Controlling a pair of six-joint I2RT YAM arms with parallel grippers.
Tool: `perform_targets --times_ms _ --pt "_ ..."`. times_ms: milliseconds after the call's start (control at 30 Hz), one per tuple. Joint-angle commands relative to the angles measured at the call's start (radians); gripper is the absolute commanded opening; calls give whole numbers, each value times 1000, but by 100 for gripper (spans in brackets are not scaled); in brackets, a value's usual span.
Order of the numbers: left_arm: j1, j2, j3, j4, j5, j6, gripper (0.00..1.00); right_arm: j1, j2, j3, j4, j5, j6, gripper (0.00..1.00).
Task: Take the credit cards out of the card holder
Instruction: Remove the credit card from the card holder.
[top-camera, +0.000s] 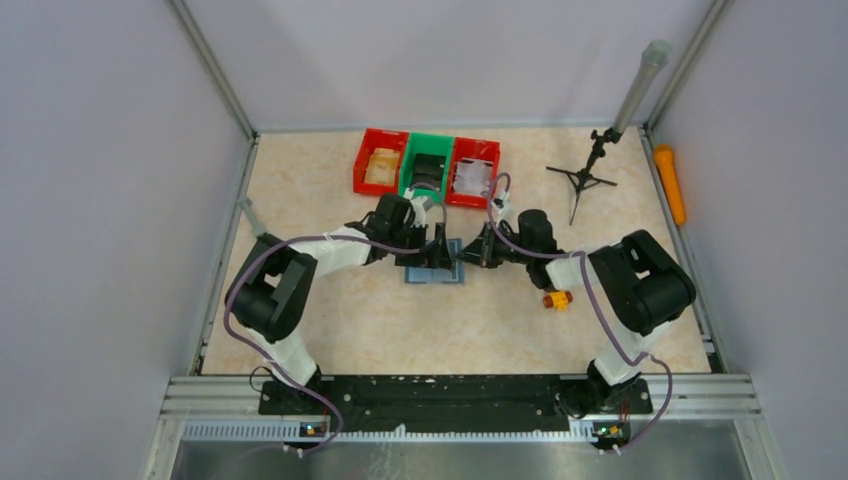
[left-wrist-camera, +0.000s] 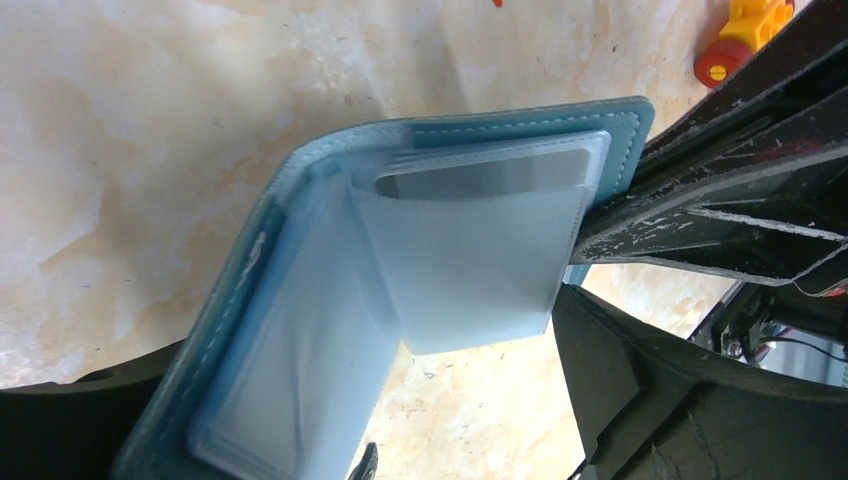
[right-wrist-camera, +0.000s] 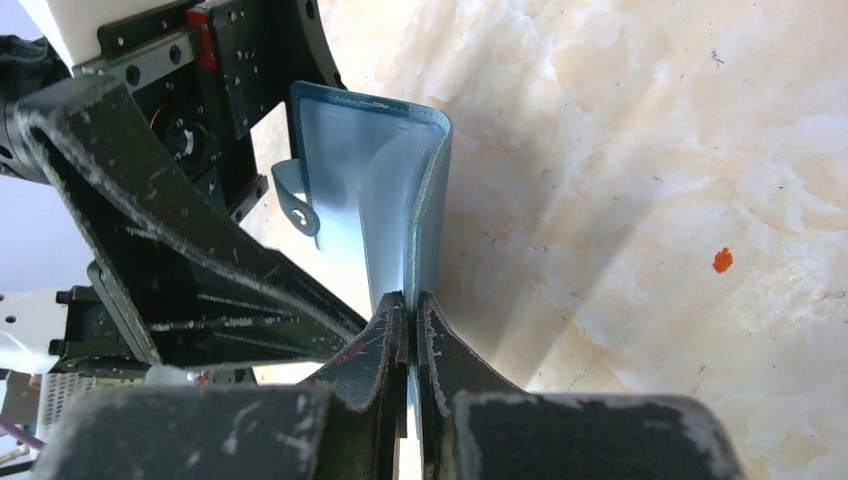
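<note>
The teal card holder (top-camera: 436, 270) lies open mid-table between both grippers. In the left wrist view the card holder (left-wrist-camera: 300, 300) is spread open with pale blue sleeves; a grey credit card (left-wrist-camera: 480, 178) shows inside the upper translucent sleeve. My left gripper (top-camera: 428, 252) is open, its dark fingers (left-wrist-camera: 640, 390) wide apart either side of the holder's lower half. My right gripper (top-camera: 472, 254) is shut, its fingers (left-wrist-camera: 700, 205) pinching the holder's right edge. In the right wrist view that gripper (right-wrist-camera: 410, 300) clamps the thin edge of the upright holder (right-wrist-camera: 385, 170).
Two red bins (top-camera: 380, 163) (top-camera: 474, 172) flank a green bin (top-camera: 428, 165) at the back. A yellow-orange toy block (top-camera: 557, 298) lies right of the holder, beside the right arm. A small tripod (top-camera: 584, 180) and an orange object (top-camera: 670, 183) stand at the back right.
</note>
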Motion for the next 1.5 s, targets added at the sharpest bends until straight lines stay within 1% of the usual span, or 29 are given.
perform_targets --times_ms 0,133,267,367,533,700,833,1000,1100,1167,1233,1367,1467 --pt "29 -13 -11 22 32 -9 97 2 -46 5 31 -13 -15 0" --pt "33 -2 -1 2 17 -9 90 2 -46 5 35 -16 -13 0" --pt "38 4 13 -37 -37 -7 83 0 -47 4 32 -10 -14 0" --pt "51 -5 9 -51 -73 -12 81 -3 -55 1 20 5 -18 0" --pt "86 -51 -29 -27 -90 -32 82 -16 -61 -1 -7 30 -19 0" --pt "127 -86 -84 51 -13 -68 82 -22 -62 -3 -13 35 -18 0" --pt "148 -64 -88 74 46 -89 78 -24 -59 -2 -12 32 -18 0" --pt "156 -29 -81 108 119 -104 66 -24 -55 -2 -13 32 -18 0" --pt "169 -36 -90 121 133 -111 59 -25 -54 -1 -13 31 -17 0" --pt "181 -43 -104 147 149 -124 52 -25 -52 1 -13 30 -18 0" --pt "197 -54 -122 173 159 -142 49 -25 -51 2 -14 28 -18 0" --pt "222 -72 -154 215 160 -168 47 -25 -50 2 -14 26 -17 0" --pt "231 -72 -161 230 170 -178 53 -25 -49 1 -10 24 -15 0"
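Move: Between the left hand's wide-open fingers lies the middle of the card holder; its snap strap, the part aimed at, sits about 5 cm to that hand's left, 1 cm farther out and 1 cm lower. The green bin stands roughly 22 cm straight ahead of the left hand, the right red bin about 20 cm ahead and 9 cm right. For the right hand, pinching the holder's right edge, the strap is some 12 cm left, level with it and 2 cm below. Drawing leftward across the open card holder for about 5 cm and slightly outward, the left hand goes to the strap edge, with a brief check partway. Its wrist turns some 15 degrees, mostly counter-clockwise, while the wide-open fingers narrow to about half, around the strap. The right hand keeps its pinch on the right edge and eases about 1 cm right. ##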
